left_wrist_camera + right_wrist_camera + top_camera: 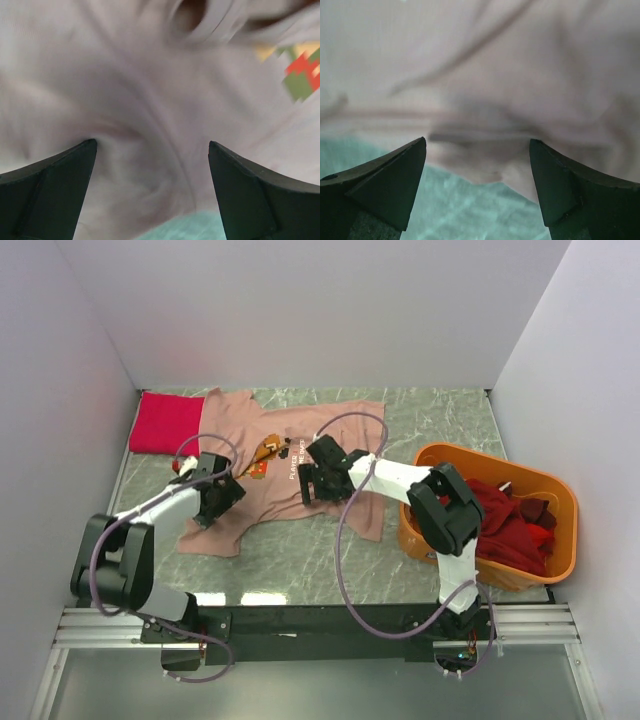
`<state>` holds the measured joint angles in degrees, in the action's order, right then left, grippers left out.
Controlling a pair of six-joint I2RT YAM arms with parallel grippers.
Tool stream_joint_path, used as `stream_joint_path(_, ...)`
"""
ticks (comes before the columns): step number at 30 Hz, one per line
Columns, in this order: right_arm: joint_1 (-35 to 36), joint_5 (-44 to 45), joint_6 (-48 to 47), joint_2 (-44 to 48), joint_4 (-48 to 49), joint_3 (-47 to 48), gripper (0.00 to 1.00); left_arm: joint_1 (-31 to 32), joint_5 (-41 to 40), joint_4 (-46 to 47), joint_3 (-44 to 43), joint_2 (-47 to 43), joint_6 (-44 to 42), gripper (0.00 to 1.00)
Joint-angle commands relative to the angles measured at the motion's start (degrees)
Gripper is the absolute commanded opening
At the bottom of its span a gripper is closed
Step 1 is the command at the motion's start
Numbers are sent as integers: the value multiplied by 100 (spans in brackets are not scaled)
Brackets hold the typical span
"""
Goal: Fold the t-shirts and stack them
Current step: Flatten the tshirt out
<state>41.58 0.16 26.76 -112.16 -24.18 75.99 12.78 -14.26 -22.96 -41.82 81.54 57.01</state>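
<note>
A dusty-pink t-shirt (290,440) with an orange-brown print lies spread, a little rumpled, on the marbled table. My left gripper (218,492) hovers low over its left side, near a sleeve. In the left wrist view the gripper (152,145) is open over wrinkled pink cloth (150,90), with nothing between the fingers. My right gripper (318,483) stands over the shirt's near hem. The right wrist view shows that gripper (477,142) open astride the hem edge (485,150). A crimson-pink t-shirt (165,422) lies folded at the back left. Dark red t-shirts (505,525) fill the tub.
An orange plastic tub (562,492) sits at the right edge of the table, close to the right arm's elbow. White walls close in the back and both sides. Bare marbled tabletop (300,560) shows between the shirt and the arm bases.
</note>
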Motion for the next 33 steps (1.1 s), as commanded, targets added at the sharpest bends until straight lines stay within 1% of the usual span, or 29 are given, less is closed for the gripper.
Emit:
stream_joint_path(1,-378,309,145,-534,37,328,91,-135,-34,555,-396,545,-208,99)
stream_joint_path(4,-562,204,49,-737,169,601,91,-249,-41,775,-686,958,-322,99)
stream_joint_path(8,-634,238,-197,-860,-138,1338,91,-433,-95,399,-1327,1417,-472,99)
stream_joint_path(9,-643,221,-250,-756,-270,1427,91,-460,-103,198,-1511,1418,-481,100)
stream_joint_path(11,-625,168,-443,-554,-280,1419,91,-460,-60,99,-1548,1234,-507,99)
stream_joint_path(13,-634,116,-479,-150,-280,1314,91,-451,72,-15,-1391,743,-498,99)
stream_joint_path(14,-634,81,-497,8,-262,1140,91,-443,107,-94,-1303,523,-481,99)
stream_joint_path(15,-616,11,-497,340,-227,1007,91,-434,47,-182,-1111,43,-446,99)
stream_joint_path(16,-625,1,-488,509,-114,867,91,-434,-49,-391,-996,-206,-350,99)
stream_joint_path(18,-564,1,-418,1035,18,314,91,-469,-190,-533,-565,-733,-279,99)
stream_joint_path(19,-564,-164,-322,1221,193,85,91,-504,-165,-638,-390,-1223,-165,99)
stream_joint_path(20,-546,-209,-260,1388,291,-352,91,-582,-139,-692,-40,-1445,-112,99)
stream_joint_path(21,-555,-262,-207,1712,396,-565,91,-627,-278,-805,111,-1822,-42,99)
stream_joint_path(22,-537,-384,-146,1872,554,-750,91,-671,-392,-972,243,-1965,211,100)
stream_joint_path(23,-528,-412,-145,2021,616,-1048,91,-749,-480,-1295,341,-2097,309,99)
stream_joint_path(24,-520,-386,-119,2275,652,-1164,91,-889,-559,-1420,533,-2281,380,99)
stream_joint_path(25,-511,-342,-101,2391,678,-1252,91,-943,-673,-1500,622,-2344,598,99)
stream_joint_path(26,-502,-324,-119,2566,687,-1375,91,-987,-666,-1449,762,-2396,626,99)
stream_joint_path(29,-493,-280,-180,2752,555,-1498,91,-1162,-630,-1255,886,-2345,636,99)
stream_joint_path(31,-502,-280,-198,2901,564,-1586,91,-1260,-622,-1071,878,-2116,531,99)
stream_joint_path(32,-502,-289,-198,2945,573,-1665,91,-1399,-596,-1018,843,-2020,460,98)
stream_joint_path(33,-493,-298,-198,3006,573,-1701,91,-1435,-561,-904,816,-1801,399,92)
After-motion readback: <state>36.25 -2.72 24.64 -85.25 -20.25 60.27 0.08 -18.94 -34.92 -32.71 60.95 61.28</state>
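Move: Both open hands are down on the pink t-shirt near its close edge. From the left hand its middle is about 8 cm ahead and 13 cm right; from the right hand, some 4 cm ahead and 6 cm left, all barely below the pads. The near-left sleeve lies roughly 8 cm back and 3 cm left of the left hand; the folded red shirt is 18 cm ahead and 10 cm left of it. The white lettering sits 6 cm ahead and 3 cm left of the right hand. Forward together, both open hands keep pressing on the cloth and push its near part away from the bases by about 7.5 cm, then lift off and draw back. The left arcs back and left past its starting place, sinking to the table beside the sleeve as it turns nearly 20 degrees counter-clockwise; the right rises about 10 cm, tipping its fingers forward and drifting right. ##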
